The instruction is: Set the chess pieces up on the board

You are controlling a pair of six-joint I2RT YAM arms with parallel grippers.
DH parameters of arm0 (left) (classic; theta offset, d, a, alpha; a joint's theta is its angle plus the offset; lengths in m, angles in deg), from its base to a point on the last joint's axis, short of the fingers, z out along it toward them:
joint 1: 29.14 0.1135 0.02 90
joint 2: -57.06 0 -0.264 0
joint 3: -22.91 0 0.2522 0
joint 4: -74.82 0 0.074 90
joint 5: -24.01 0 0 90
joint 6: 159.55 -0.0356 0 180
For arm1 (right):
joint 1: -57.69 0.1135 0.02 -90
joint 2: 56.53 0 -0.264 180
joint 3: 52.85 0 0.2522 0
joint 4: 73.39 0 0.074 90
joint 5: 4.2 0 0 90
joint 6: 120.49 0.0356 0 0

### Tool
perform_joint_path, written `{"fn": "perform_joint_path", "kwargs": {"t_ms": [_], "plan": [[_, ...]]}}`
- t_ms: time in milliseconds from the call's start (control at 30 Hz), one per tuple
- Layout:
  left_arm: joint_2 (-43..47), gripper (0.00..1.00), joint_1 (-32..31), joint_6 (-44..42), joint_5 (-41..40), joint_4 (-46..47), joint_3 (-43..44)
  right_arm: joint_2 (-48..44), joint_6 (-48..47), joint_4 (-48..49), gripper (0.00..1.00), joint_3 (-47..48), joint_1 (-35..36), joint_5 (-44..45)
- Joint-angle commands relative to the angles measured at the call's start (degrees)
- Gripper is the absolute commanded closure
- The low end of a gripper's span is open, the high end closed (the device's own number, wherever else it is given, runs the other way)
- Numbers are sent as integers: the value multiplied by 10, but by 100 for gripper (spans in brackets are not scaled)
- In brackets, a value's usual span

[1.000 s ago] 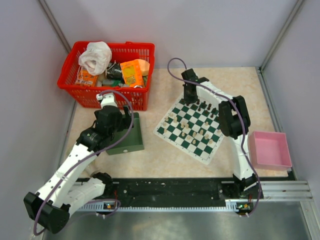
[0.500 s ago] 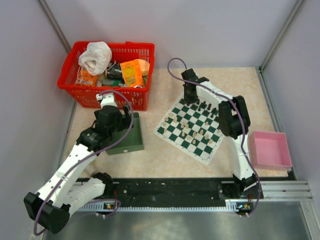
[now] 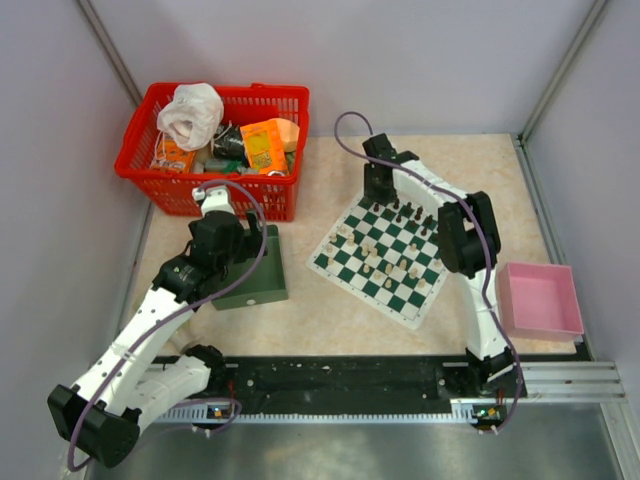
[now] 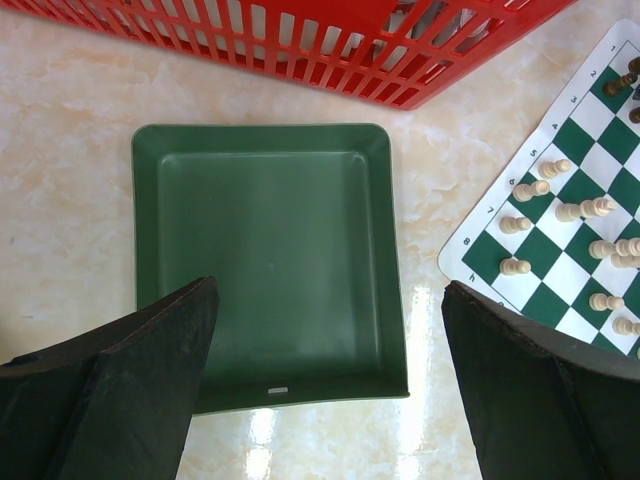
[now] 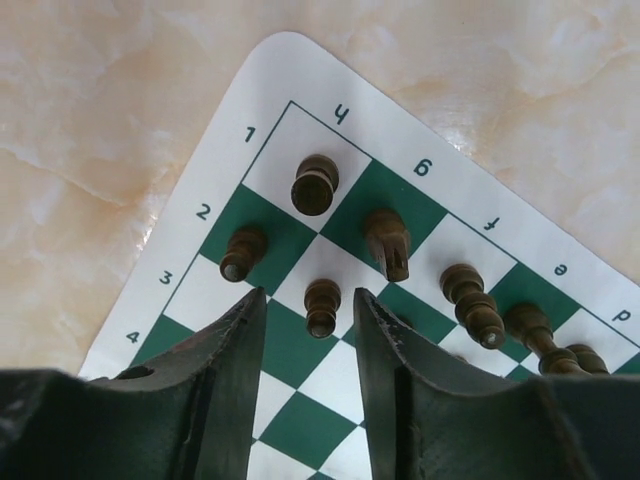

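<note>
The green-and-white board lies mid-table, turned like a diamond, with black and cream chess pieces standing on it. My right gripper hovers over the far corner of the board. In the right wrist view my right gripper is open, its fingers either side of an upright black pawn with a gap on each side. A black rook, knight and another pawn stand just beyond. My left gripper is wide open and empty above the green tray. Cream pieces show at the right.
A red basket full of clutter stands at the back left, right behind the green tray. A pink bin sits at the right edge. Grey walls close in the table on three sides.
My right gripper's jaws have spread apart, and the black pawn now stands free between them. The left arm has not moved.
</note>
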Motion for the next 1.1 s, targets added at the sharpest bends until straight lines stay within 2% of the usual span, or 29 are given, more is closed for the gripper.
{"fn": "perform_joint_path", "kwargs": {"t_ms": [0,133,300,767,1067], "plan": [[9,1,3,-2,10,19,19,-55,-6,-12,56,22,-3,1],[11,1,2,8,12,15,23,-101,-12,-10,49,-6,1,-2],[18,1,2,22,14,4,34,-182,-13,12,42,-87,14,-11],[52,1,2,23,-15,-78,37,-436,41,97,41,-402,59,-60],[52,1,3,7,-46,-81,21,-511,45,71,42,-480,60,-32]]}}
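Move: The right hand hangs just over the freshly placed dark pawn, about 2 cm below it, near the board's far corner. The nearest light pawn of the loose light group lies some 19 cm back and 2 cm to the right, 2 cm lower; one light piece stands 15 cm back and 2 cm right, another 15 cm back and 6 cm right. From the left hand, that light pawn is about 30 cm right, 2 cm ahead and 17 cm down. Lift the right gripper clear of the dark pawn, opening its fingers further to a bit over half. Rise about 9 cm while swinging back towards the loose light pieces, then carry on back over the board, some 18 cm in all, sinking slightly and rolling the hand's left side up about 10 degrees. Ease the empty left gripper a couple of centimetres back, left and up. ##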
